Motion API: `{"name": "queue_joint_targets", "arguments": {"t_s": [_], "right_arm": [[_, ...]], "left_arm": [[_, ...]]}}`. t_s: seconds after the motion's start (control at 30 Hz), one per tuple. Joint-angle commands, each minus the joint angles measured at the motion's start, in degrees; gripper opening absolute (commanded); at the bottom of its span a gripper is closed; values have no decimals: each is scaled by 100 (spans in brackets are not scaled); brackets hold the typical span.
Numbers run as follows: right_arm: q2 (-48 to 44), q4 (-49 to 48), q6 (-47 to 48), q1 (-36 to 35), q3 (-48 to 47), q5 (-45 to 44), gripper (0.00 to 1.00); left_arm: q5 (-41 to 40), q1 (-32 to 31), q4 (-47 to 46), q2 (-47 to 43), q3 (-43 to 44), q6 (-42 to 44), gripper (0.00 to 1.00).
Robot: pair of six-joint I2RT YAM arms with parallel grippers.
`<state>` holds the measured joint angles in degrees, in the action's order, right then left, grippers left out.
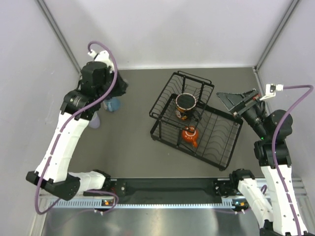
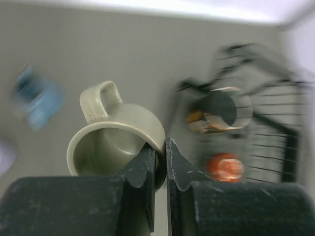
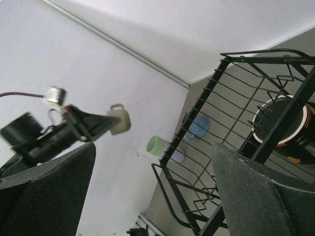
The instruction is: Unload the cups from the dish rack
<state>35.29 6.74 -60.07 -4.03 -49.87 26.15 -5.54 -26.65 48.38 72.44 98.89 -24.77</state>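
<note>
My left gripper (image 2: 161, 152) is shut on the rim of the small beige mug (image 2: 115, 137), held in the air left of the black wire dish rack (image 1: 224, 142). In the top view this gripper (image 1: 121, 88) hides the mug. The rack holds the black patterned mug (image 1: 186, 103) on its upper tier and the squat orange cup (image 1: 190, 134) below. The blue mug (image 1: 113, 104) and lavender tumbler (image 1: 95, 120) stand on the table to the left. The mint-green tumbler (image 3: 157, 145) shows in the right wrist view. My right gripper (image 1: 227, 103) hangs open and empty at the rack's right end.
Grey walls close in the table on the left, back and right. The left arm (image 1: 69, 132) reaches over the standing cups. The arms' base rail (image 1: 167, 189) runs along the near edge.
</note>
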Motion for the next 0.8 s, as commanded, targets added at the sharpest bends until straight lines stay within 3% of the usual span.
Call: {"name": "queue_joint_targets", "arguments": {"t_s": [0.0,0.33,0.77], "right_arm": [[-75,11,320,-36,38,-40,100],[-31,344,681,-27,205,-216,100],[-119,820,962,-19,240,-629,100]], "left_arm": [[104,766,269,-195,-834,-1,0],[-200,1144,-311,-476,-3241,-807,0],[-201,1690,-611,-661,-4747,-1345,0]]}}
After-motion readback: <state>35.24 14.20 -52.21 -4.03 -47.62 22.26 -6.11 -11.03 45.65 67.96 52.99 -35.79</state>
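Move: The left hand holds the beige cup. The bare table spot it is being taken to lies about 6 cm back, 10 cm left and 34 cm below that hand. The blue cup stands some 11 cm ahead, 12 cm left; the purple cup about 4 cm ahead, 21 cm left, with the green cup stacked on it. From the open right hand, the black cup in the rack is about 12 cm ahead, 12 cm left, 30 cm down; the orange cup 3 cm ahead, 8 cm left. Down fast, some 28 cm, the left hand carries the still-pinched beige cup, swinging about 10 cm left at the same time, mostly early, then easing back towards the table spot on the robot's side of the blue cup. Its fingers tip steeply downward and turn counter-clockwise. The empty right hand, wide open, sinks about 5 cm towards the black cup's level. ##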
